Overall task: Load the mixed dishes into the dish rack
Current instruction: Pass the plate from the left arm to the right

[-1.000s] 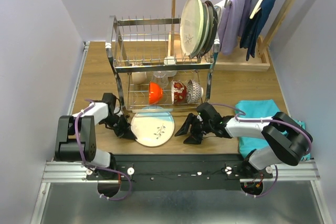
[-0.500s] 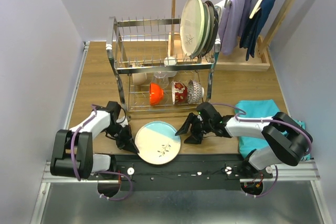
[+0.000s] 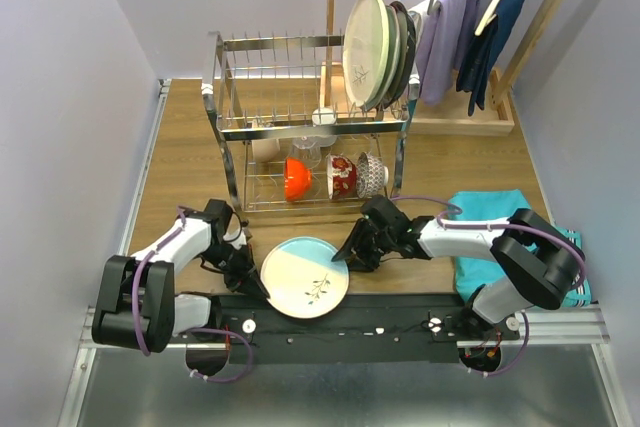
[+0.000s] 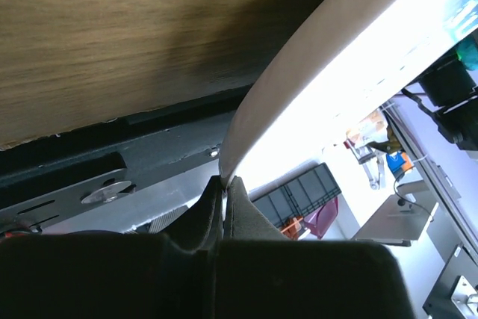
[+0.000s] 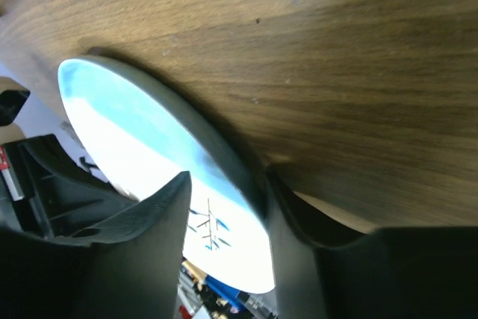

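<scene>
A light blue and cream plate lies at the table's near edge, partly over the black rail. My left gripper is shut on its left rim; in the left wrist view the fingers pinch the plate's thin edge. My right gripper is open with its jaws astride the plate's right rim, one finger above and one below. The dish rack stands behind, with large plates upright on top and the orange, red-patterned and blue-white bowls on the lower tier.
A teal cloth lies at the right by the right arm. A wooden hanger stand with clothes is at the back right. The black mounting rail runs along the near edge.
The left gripper has dragged the plate toward the near edge and to the right. The right gripper has stayed at the plate's right rim, and its jaws have narrowed.
</scene>
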Controlling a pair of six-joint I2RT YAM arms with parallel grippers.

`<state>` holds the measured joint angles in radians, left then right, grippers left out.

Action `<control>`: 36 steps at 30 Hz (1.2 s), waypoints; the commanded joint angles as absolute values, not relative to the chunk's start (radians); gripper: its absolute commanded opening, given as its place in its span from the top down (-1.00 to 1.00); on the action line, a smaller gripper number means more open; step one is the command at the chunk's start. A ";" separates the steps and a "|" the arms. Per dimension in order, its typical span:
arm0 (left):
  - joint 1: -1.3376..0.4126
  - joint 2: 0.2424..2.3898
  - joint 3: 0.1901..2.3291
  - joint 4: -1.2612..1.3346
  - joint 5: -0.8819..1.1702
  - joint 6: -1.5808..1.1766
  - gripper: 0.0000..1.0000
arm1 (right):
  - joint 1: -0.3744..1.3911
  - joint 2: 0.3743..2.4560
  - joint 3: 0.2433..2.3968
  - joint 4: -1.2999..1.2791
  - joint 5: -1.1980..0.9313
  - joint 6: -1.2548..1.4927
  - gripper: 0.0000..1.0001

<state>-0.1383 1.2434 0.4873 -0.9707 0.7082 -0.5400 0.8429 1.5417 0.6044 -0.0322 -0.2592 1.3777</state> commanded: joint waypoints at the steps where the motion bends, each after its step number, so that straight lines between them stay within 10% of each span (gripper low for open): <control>1: -0.181 1.235 0.483 -0.871 0.942 -0.607 1.00 | 0.813 1.646 0.644 0.098 -0.106 1.414 0.00; 13: -0.202 1.203 0.380 -0.651 1.126 -0.748 1.00 | 0.848 1.536 0.617 0.195 -0.244 1.474 0.00; 22: -0.199 1.145 0.377 -0.623 1.085 -0.775 0.97 | 0.856 1.464 0.583 0.166 -0.252 1.344 0.99; 27: -0.183 1.131 0.439 -0.650 1.136 -0.697 0.07 | 0.842 1.393 0.664 0.017 -0.244 1.102 0.99; 36: -0.078 1.270 0.535 -0.753 1.422 -0.563 -0.49 | 0.841 1.309 0.917 -0.227 -0.190 0.712 0.99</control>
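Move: The left hand already grips the plate by its left rim, the plate's middle lying about 9 cm to its right and 4 cm ahead. From the right hand, whose half-open fingers straddle the plate's right rim, that middle is some 10 cm to the left, 4 cm back. From this hand, the rack's front bottom rail lies roughly 12 cm ahead and 8 cm left, the red cup 19 cm ahead, 2 cm left, the orange bowl 19 cm ahead, 12 cm left. While the left hand keeps its grip and eases the plate a couple of centimetres back and right, the right hand stays nearly in place and shuts its fingers on the right rim, then lifts it about 9 cm and forward some 5 towards the rack, its fingers swinging about 30 degrees to point more forward. The left opens just after that pinch, then follows up and forward about 5 cm with its fingers levelling out, open at the left rim. ##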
